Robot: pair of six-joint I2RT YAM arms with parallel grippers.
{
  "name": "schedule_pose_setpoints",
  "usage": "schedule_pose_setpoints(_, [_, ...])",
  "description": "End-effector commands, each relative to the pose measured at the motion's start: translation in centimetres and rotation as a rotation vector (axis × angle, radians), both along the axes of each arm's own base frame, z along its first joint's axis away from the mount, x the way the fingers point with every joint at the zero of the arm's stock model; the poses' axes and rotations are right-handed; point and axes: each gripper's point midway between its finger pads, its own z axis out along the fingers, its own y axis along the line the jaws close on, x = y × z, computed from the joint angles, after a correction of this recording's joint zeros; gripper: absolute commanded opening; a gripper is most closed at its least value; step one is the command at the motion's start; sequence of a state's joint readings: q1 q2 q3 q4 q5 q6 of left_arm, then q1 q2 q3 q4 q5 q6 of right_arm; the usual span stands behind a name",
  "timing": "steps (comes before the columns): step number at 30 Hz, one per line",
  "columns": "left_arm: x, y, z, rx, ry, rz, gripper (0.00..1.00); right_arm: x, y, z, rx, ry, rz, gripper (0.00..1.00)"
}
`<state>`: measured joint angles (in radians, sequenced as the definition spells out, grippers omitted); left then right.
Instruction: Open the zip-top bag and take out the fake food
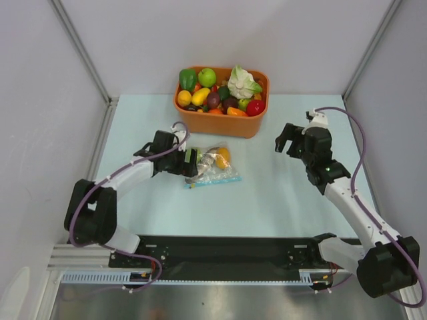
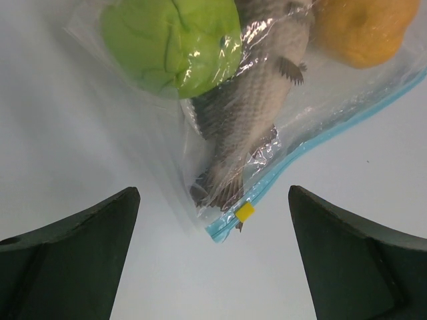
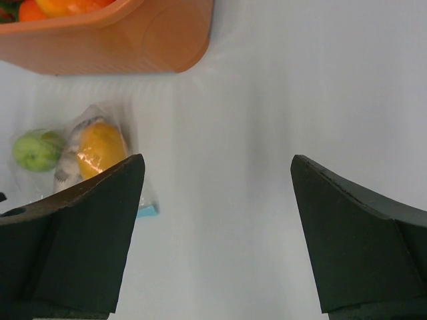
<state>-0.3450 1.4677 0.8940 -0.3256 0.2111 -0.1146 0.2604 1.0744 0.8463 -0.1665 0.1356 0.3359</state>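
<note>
The zip-top bag point(image 1: 215, 171) lies flat on the table in front of the orange tub, its light-blue zip strip point(image 2: 320, 137) along the near edge with a yellow slider point(image 2: 245, 212) at the left end. Inside are the fake food pieces: a lime-green fruit point(image 2: 173, 43), a grey-silver fish point(image 2: 247, 107) and an orange-yellow fruit point(image 2: 363, 30). My left gripper point(image 1: 189, 162) is open at the bag's left end, its jaws either side of the slider corner and apart from it. My right gripper point(image 1: 285, 140) is open and empty, well to the right of the bag point(image 3: 99, 148).
The orange tub point(image 1: 250, 125) at the back centre holds several toy fruits and a white-and-green cauliflower point(image 1: 241, 83); its corner also shows in the right wrist view point(image 3: 133, 47). Grey walls stand on the left, right and back.
</note>
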Motion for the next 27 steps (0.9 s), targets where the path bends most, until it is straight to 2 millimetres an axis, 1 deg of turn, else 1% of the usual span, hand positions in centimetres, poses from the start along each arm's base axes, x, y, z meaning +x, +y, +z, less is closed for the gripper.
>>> schedule_pose_setpoints(1, [0.6,-1.8,0.9,-0.072,0.017,-0.022,1.00,-0.2,1.4,-0.2,0.000,-0.005,0.012,0.96])
schedule_pose_setpoints(6, [0.8,-2.4,-0.1,-0.095,0.055,-0.024,0.98,-0.5,2.5,-0.6,0.014,0.001,0.040,0.95])
schedule_pose_setpoints(8, [0.9,-2.7,-0.8,-0.101,0.080,-0.028,0.92,-0.4,2.7,-0.7,0.009,0.005,0.048,0.95])
schedule_pose_setpoints(9, [1.1,-2.9,-0.7,-0.110,0.081,-0.027,0.81,-0.4,2.8,-0.5,0.009,0.002,0.053,0.95])
schedule_pose_setpoints(10, [1.2,-3.0,-1.2,-0.108,0.094,-0.025,0.75,-0.4,2.9,-0.6,0.005,0.003,0.056,0.95])
schedule_pose_setpoints(13, [1.4,-3.1,-1.4,-0.111,0.104,-0.018,0.60,-0.4,3.1,-0.4,0.003,0.000,0.063,0.95])
schedule_pose_setpoints(15, [1.4,-3.1,-1.7,-0.108,0.111,-0.017,0.57,-0.4,3.1,-0.3,0.000,-0.001,0.065,0.95])
schedule_pose_setpoints(16, [1.5,-3.1,-1.7,-0.108,0.108,-0.016,0.52,-0.4,3.2,-0.4,0.000,0.004,0.066,0.95])
schedule_pose_setpoints(19, [1.6,-3.2,-1.9,-0.108,0.108,-0.022,0.45,-0.4,3.2,-0.5,-0.001,0.005,0.067,0.95])
schedule_pose_setpoints(21, [1.7,-3.3,-2.0,-0.106,0.110,-0.030,0.38,-0.4,3.2,-0.6,-0.001,0.007,0.069,0.95])
schedule_pose_setpoints(23, [1.7,-3.5,-2.0,-0.113,0.112,-0.041,0.23,-0.4,3.5,-0.6,0.000,0.007,0.075,0.95])
schedule_pose_setpoints(24, [1.7,-3.5,-2.2,-0.114,0.117,-0.042,0.13,-0.4,3.5,-0.7,0.000,0.009,0.074,0.95])
schedule_pose_setpoints(25, [1.7,-3.5,-2.2,-0.114,0.115,-0.044,0.00,-0.3,3.6,-0.7,-0.002,0.008,0.080,0.95])
schedule_pose_setpoints(27, [1.7,-3.8,-1.9,-0.125,0.115,-0.060,0.00,-0.3,4.1,-0.5,-0.013,0.003,0.095,0.95])
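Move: The bag's left edge, just in from the zip, lies about 2 cm right of the left hand, level with it fore-and-aft and some 4 cm below. The bag's zip corner is roughly 3 cm back and 1 cm right; inside the bag, the green cabbage is about 6 cm ahead and 5 cm right, the fish 3 cm ahead and 9 cm right. From the right hand that edge lies some 32 cm left, 5 cm back and 18 cm below. The bag's left edge beside the fish's tail is taken in a new pinch: the open left hand sinks about 3.5 cm onto it, easing some 2 cm right and tipping slightly more downward, while its fingers shut fully on the plastic film. The right hand, still open, drifts about 3.5 cm left and 2 cm down, towards the bag. ##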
